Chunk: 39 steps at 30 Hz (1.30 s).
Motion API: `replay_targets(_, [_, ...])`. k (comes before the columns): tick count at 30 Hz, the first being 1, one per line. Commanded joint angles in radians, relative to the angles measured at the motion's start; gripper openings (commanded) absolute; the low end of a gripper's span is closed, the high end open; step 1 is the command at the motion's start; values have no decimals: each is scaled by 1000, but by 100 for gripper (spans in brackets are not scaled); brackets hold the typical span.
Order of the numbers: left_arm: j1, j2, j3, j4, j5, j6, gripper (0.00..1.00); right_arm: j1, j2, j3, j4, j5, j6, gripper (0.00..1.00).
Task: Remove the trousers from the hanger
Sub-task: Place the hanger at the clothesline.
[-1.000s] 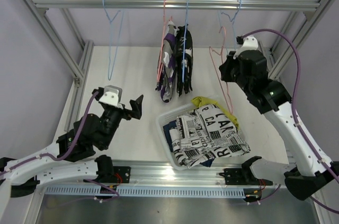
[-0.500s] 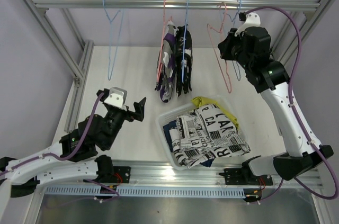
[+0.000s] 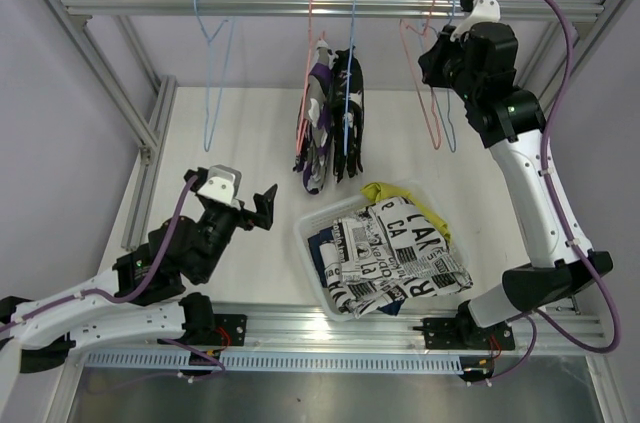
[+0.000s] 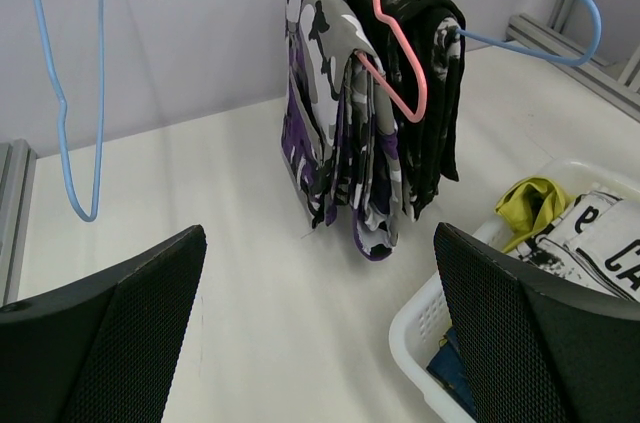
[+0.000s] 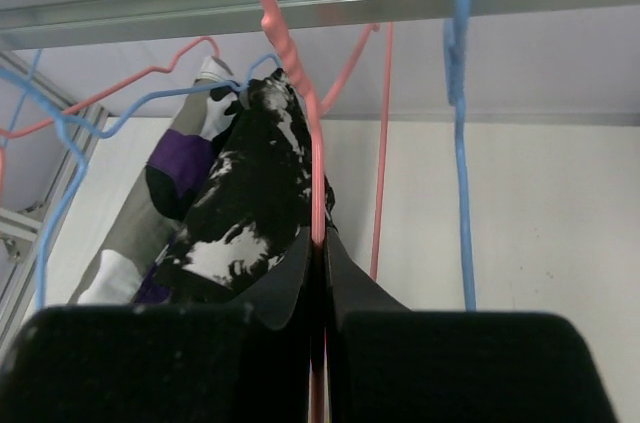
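Two trousers hang side by side at the rail's middle: a purple-white-black pair (image 3: 316,138) (image 4: 330,133) on a pink hanger (image 4: 395,48), and a black-and-white splatter pair (image 3: 350,118) (image 4: 430,53) (image 5: 250,213) on a blue hanger (image 4: 540,38). High at the right end of the rail, my right gripper (image 3: 433,51) (image 5: 320,243) is shut on the wire of an empty pink hanger (image 3: 428,83) (image 5: 290,53), whose hook is above the rail. My left gripper (image 3: 264,205) (image 4: 318,243) stands open low over the table, facing the hanging pairs, with nothing between its fingers.
A white basket (image 3: 308,243) (image 4: 432,311) at front centre holds yellow (image 3: 392,196), grey-white patterned (image 3: 400,253) and navy (image 3: 325,255) trousers. Empty blue hangers (image 3: 450,103) hang at the rail's left (image 3: 212,73) and beside the right gripper. Frame posts (image 3: 150,108) flank the table.
My right arm has lifted the empty pink hanger a little higher near the rail's right end. The left arm has barely shifted.
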Motion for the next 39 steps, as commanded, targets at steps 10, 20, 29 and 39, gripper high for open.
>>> replay_targets(10, [41, -5, -10, 30, 33, 11, 99, -117, 44, -81, 120, -151, 27, 0])
replay_targets(20, [54, -7, -8, 28, 41, 8, 99, -129, 15, -210, 187, -183, 46, 0])
replay_targets(29, [57, -10, -10, 28, 48, 4, 99, -129, -58, -301, 196, -183, 67, 64])
replay_targets(39, [63, -8, -8, 27, 48, 4, 99, -129, -200, -377, 157, -175, 66, 69])
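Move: My right hand, shut on the pink hanger with its hook raised, has the clothesline spot about 9 cm ahead, 2 cm to the right and 3 cm higher. A bare blue hanger hangs there, its middle about 6 cm ahead of me, 4 cm right and 6 cm down; the black-and-white trousers hang some 15 cm left, 8 cm ahead and 10 cm down. From my left hand that spot is about 30 cm ahead, 40 cm right and 12 cm up. I ease my right hand about 4 cm forward and 2 cm to the right while lowering it some 6 cm, bringing the pink hanger's hook down over the clothesline. There I open the fingers to let go of the wire, then draw back nearly 5 cm, dipping about 3 cm before rising again. ##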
